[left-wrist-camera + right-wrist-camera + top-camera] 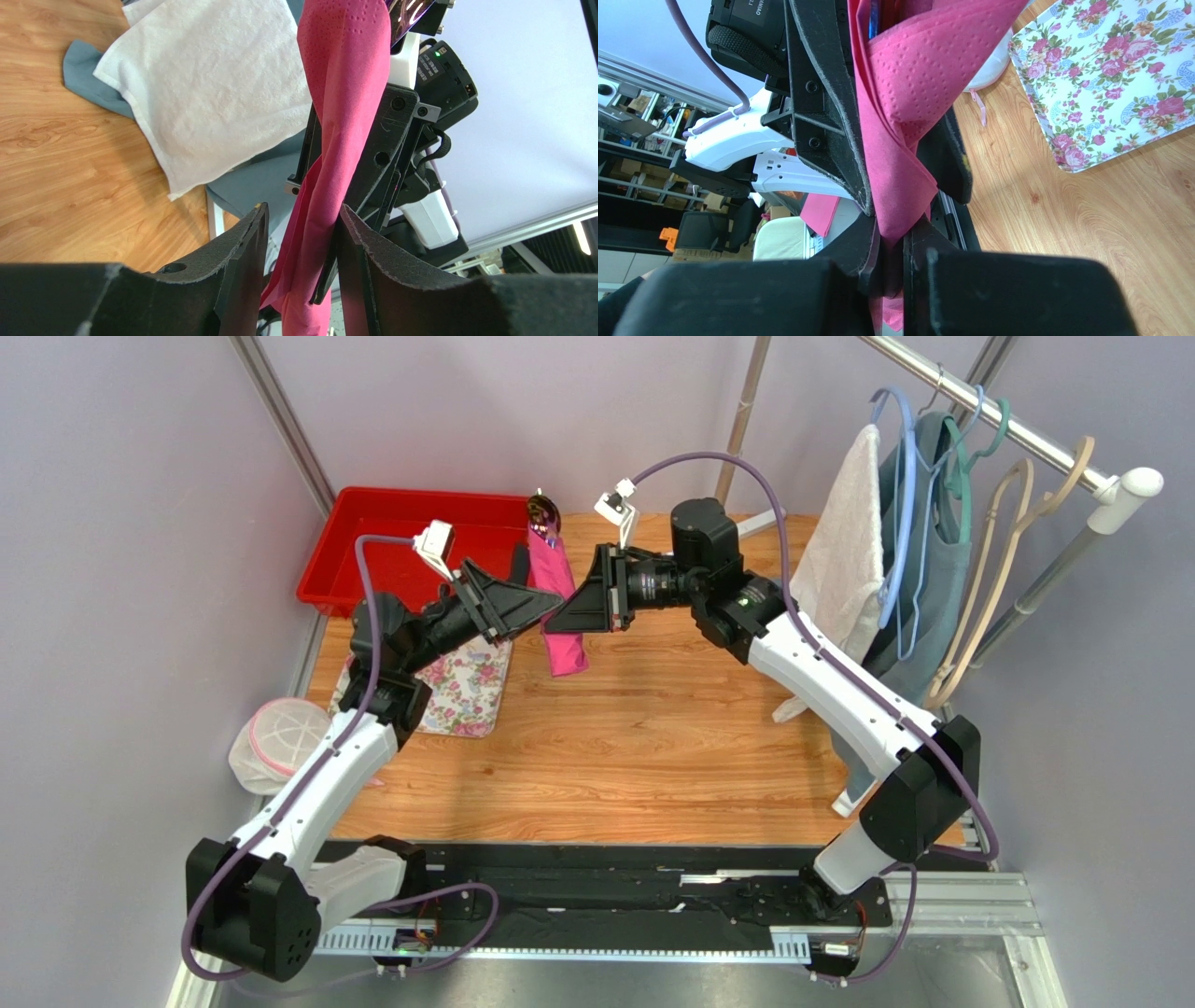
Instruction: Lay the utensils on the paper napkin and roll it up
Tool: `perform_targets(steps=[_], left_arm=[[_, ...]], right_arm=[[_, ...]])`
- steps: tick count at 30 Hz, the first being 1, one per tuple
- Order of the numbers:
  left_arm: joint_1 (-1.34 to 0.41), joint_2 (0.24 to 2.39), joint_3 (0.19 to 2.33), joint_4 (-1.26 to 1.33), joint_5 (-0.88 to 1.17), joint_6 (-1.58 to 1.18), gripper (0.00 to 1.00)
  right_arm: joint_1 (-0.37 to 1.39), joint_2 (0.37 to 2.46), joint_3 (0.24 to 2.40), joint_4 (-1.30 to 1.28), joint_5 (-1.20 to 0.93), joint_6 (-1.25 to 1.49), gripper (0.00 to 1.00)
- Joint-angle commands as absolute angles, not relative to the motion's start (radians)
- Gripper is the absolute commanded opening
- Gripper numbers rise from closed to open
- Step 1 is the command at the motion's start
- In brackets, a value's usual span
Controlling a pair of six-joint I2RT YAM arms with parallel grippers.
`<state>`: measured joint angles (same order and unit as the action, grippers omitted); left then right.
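Observation:
The magenta paper napkin is rolled into a hanging bundle and held in the air above the back of the table. A dark purplish utensil tip sticks out of its top; the rest of the utensils are hidden inside. My right gripper is shut on the napkin, pinching it between its fingers. My left gripper faces it from the left. Its fingers straddle the napkin with a visible gap on one side, so it is open.
A red bin stands at the back left. A white floral tray lies on the wooden table under the left arm. A white mesh bowl sits off the left edge. A clothes rack with a white towel and hangers stands to the right.

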<state>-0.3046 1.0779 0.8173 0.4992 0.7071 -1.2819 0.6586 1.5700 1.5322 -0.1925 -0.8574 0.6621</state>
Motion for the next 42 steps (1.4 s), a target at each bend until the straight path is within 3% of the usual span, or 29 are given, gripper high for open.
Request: perform_targets(steps=[1,4,6,7,8,11,15,23,29,30,31,42], left_arm=[[-0.324,1.094,0.838,0.515,0.750,-1.321,0.46],[-0.327,1.101,0.844,0.515,0.758,-1.322,0.36],[-0.327,1.108,0.839,0.528,0.772,-1.330,0.21],[-0.327,1.109,0.839,0.532,0.778,-1.327,0.07],[-0.327,1.109,0.839,0.526,0.787,-1.316,0.00],[-0.325,1.103,0.833,0.529,0.813,-1.275,0.00],[-0.308,1.101,0.822,0.546,0.839,-1.230,0.00],[-0.218,1.184,0.865,0.569,0.940,-1.201,0.00],[-0.167,1.267,0.997,0.381,0.977,-1.016,0.00],[-0.158,1.285,1.021,0.346,0.985,-0.982,0.00],[-0.134,1.325,1.073,0.286,0.991,-0.921,0.00],[0.028,1.683,1.434,0.135,0.993,-0.683,0.00]], right_arm=[[0.681,1.585,1.575,-0.067,-0.865,0.692,0.00],[0.681,1.592,1.582,-0.066,-0.862,0.692,0.00],[0.680,1.595,1.586,-0.066,-0.864,0.690,0.00],[0.681,1.597,1.588,-0.066,-0.865,0.690,0.00],[0.680,1.598,1.591,-0.066,-0.868,0.689,0.00],[0.680,1.600,1.591,-0.069,-0.873,0.683,0.00],[0.678,1.598,1.591,-0.093,-0.879,0.658,0.08],[0.661,1.591,1.589,-0.175,-0.870,0.617,0.45],[0.624,1.588,1.609,-0.319,-0.824,0.535,0.81],[0.614,1.586,1.605,-0.331,-0.819,0.531,0.93],[0.604,1.583,1.600,-0.356,-0.815,0.526,0.99],[0.506,1.557,1.525,-0.442,-0.811,0.462,1.00]])
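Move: The upright pink napkin roll with the utensils passes between the left hand's half-open fingers, its middle right at them; from the right hand, which holds the roll closed, that middle is about 3 cm ahead and 2 cm higher. From the left hand, the red bin's middle lies some 23 cm ahead, 22 cm left and 33 cm below, the black object in it about 22 cm ahead, 8 cm left, and the floral tray about 5 cm ahead, 20 cm left, both equally low. The left fingers close from half open and pinch the napkin roll while the right hand still grips it, then the right fingers open wide, let go, and that hand draws off forward, down and to the right, about 5 cm each way. Once the right grip loosens, the left hand carries the roll off alone, sinking first, then swinging fast forward some 14 cm and 6 cm left towards the red bin, ending about 5 cm lower with its right-pointing fingers tipped down about 15 degrees. ##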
